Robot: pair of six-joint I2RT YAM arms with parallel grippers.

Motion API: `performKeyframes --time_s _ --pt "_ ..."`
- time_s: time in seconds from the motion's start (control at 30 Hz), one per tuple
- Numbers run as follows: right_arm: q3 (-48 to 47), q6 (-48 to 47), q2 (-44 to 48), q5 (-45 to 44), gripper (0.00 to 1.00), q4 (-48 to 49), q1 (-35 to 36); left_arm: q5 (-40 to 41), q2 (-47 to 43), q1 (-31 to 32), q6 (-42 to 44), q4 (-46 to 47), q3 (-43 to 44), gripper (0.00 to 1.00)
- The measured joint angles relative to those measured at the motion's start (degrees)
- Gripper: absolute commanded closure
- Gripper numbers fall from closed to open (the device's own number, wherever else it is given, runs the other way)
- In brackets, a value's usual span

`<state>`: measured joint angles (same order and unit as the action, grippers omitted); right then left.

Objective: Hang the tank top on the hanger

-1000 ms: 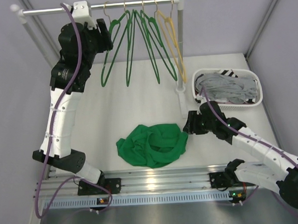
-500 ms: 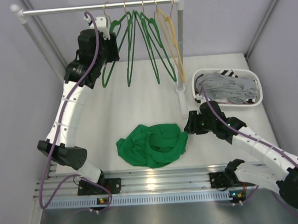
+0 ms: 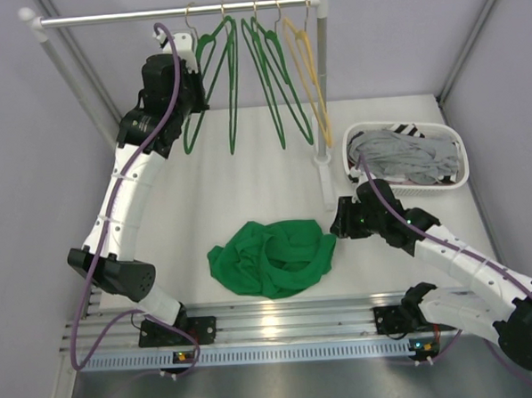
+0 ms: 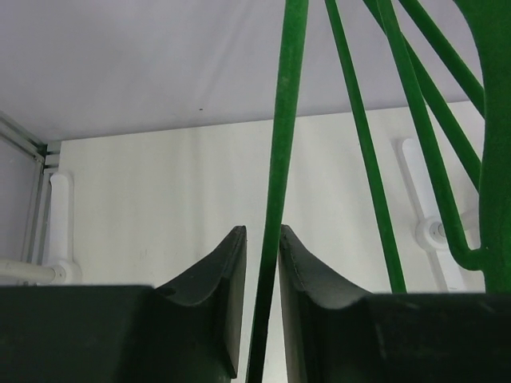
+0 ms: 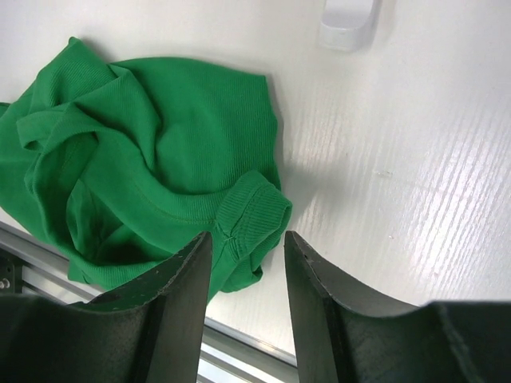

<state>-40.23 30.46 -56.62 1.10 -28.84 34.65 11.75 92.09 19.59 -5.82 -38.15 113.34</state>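
Observation:
The tank top (image 3: 273, 256) lies crumpled on the white table, bright green, near the front rail. My right gripper (image 3: 337, 220) hovers at its right edge. In the right wrist view it (image 5: 246, 235) is open, with a ribbed fold of the tank top (image 5: 152, 159) below the gap. My left gripper (image 3: 195, 78) is raised at the leftmost green hanger (image 3: 208, 86) on the rail. In the left wrist view its jaws (image 4: 262, 231) stand narrowly open around the hanger's thin bar (image 4: 287, 120). The right finger touches the bar and a slim gap shows on the left.
More green hangers (image 3: 268, 74) and a yellow hanger (image 3: 308, 72) hang from the metal rail (image 3: 114, 18). The rack's white post (image 3: 325, 174) stands right of centre. A white basket (image 3: 360, 130) of grey striped clothes sits at the right.
My left arm swung right and reached into the leftmost hanger, and its jaws narrowed around the bar. The right jaws closed slightly over the tank top's edge.

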Motion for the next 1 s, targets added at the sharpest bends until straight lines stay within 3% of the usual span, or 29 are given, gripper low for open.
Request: performKeyframes --time_s 0.13,0.2,0.23,1.0 --pt "0.0 0.0 0.0 0.0 0.59 0.0 0.0 0.8 0.0 0.0 0.0 0.4 0.0 0.81" --pt "0.0 0.0 0.0 0.0 0.6 0.0 0.0 1.1 0.0 0.0 0.3 0.5 0.0 0.9" --pt "0.0 -0.1 0.0 0.0 0.6 0.0 0.0 1.2 0.0 0.1 0.5 0.5 0.0 1.0" --pt "0.0 -1.0 0.0 -0.2 0.62 0.0 0.0 4.3 -4.4 1.1 2.5 4.8 -2.2 1.0"
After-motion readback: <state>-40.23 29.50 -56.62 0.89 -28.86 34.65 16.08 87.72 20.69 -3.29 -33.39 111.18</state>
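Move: The leftmost green hanger's bar already stands between the left fingertips, practically at the hand point and level with it. The second green hanger is about 8 cm to the right and 3 cm ahead, at about the same height; the rail lies some 15 cm ahead, directly in line sideways, and roughly 20 cm above. From the right hand, the leftmost hanger's bar is about 22 cm ahead, 36 cm to the left and 30 cm above. Shut the half-open left fingers the rest of the way so that they pinch the leftmost green hanger's bar, easing slightly left meanwhile. Keep the pinch and raise the hanger about 4 cm, slowly at first and then faster, drawing it back towards the base a little at the end while the fingertips tip up some 5 degrees. ##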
